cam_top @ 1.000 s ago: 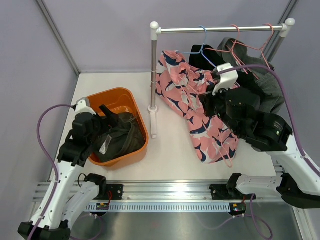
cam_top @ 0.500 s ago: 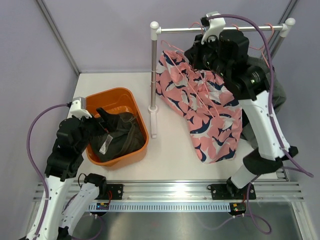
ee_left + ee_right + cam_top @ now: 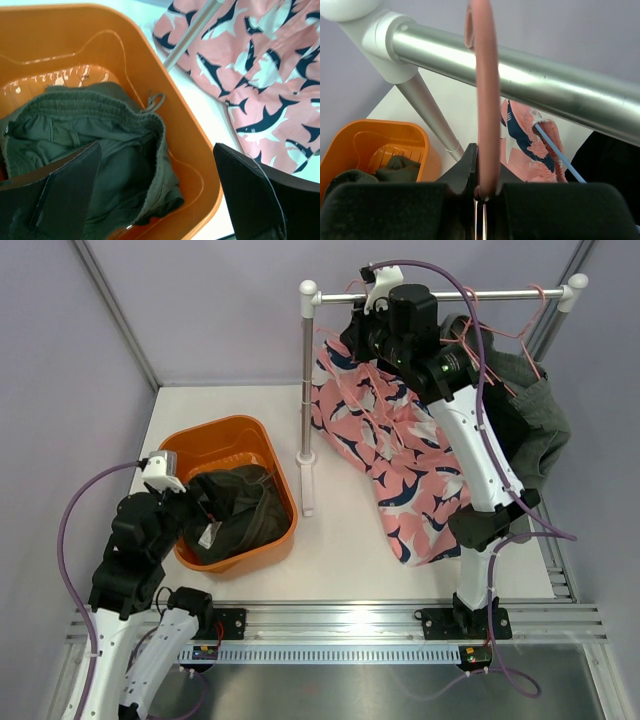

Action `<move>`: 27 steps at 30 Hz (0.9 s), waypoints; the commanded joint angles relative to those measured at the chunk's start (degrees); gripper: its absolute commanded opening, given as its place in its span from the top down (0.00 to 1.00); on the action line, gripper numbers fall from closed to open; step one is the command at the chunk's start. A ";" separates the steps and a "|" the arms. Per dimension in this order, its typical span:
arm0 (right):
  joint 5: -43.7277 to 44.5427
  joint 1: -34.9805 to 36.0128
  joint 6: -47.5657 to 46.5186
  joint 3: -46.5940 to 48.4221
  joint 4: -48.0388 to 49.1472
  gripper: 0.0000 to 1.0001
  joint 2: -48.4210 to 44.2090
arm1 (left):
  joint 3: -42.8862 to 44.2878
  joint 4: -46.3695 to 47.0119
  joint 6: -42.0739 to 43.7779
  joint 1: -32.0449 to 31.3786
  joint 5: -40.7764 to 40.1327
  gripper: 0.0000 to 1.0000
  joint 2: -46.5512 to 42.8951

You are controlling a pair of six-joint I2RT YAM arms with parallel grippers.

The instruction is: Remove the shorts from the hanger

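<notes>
My right gripper point(image 3: 357, 325) point(image 3: 487, 192) is raised to the left end of the rack's rail point(image 3: 530, 80) and is shut on the hook of a pink hanger point(image 3: 485, 100), which curves over the rail. The pink shark-print shorts point(image 3: 400, 460) point(image 3: 260, 75) hang from that hanger and trail onto the table. Dark olive shorts point(image 3: 235, 515) point(image 3: 100, 145) lie in the orange tub point(image 3: 250, 435). My left gripper point(image 3: 190, 505) point(image 3: 155, 195) is open over them, holding nothing. Grey shorts point(image 3: 540, 425) and a black garment point(image 3: 610, 160) hang at the right.
The rack's upright post point(image 3: 308, 390) stands between the tub and the pink shorts. A blue hanger point(image 3: 560, 155) and other pink hangers point(image 3: 500, 335) sit on the rail point(image 3: 500, 296). Purple walls close in the table on three sides.
My right arm has moved toward the far left, carrying the pink hanger's hook to the rail. My left arm has risen a little over the tub, still open.
</notes>
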 commanded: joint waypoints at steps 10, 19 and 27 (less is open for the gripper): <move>6.90 -0.55 0.71 -1.15 6.08 1.00 0.29 | -0.61 0.49 0.69 0.16 1.85 0.01 -1.78; 5.50 -0.46 2.03 -6.86 8.18 1.00 -0.23 | 11.78 -7.05 -10.02 0.16 -2.80 0.01 0.77; 5.85 -0.46 2.65 -12.31 9.77 0.91 -3.92 | 20.48 -9.62 -17.33 0.16 -1.66 0.01 0.07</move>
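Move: The right hand holds the empty pink hanger, and the rail stretch it is bound for lies about 5 cm ahead and 4 cm above it. The rail's left end is some 5 cm ahead and 7 cm to the left, and the blue hanger's hook about 5 cm ahead and 8 cm to the right, both slightly higher. From the left hand, that rail stretch is roughly 30 cm ahead, 25 cm right and 20 cm up. Right hand lowers the pink hanger's hook over the rail, 3 cm forward then down; left rises 9 cm. ##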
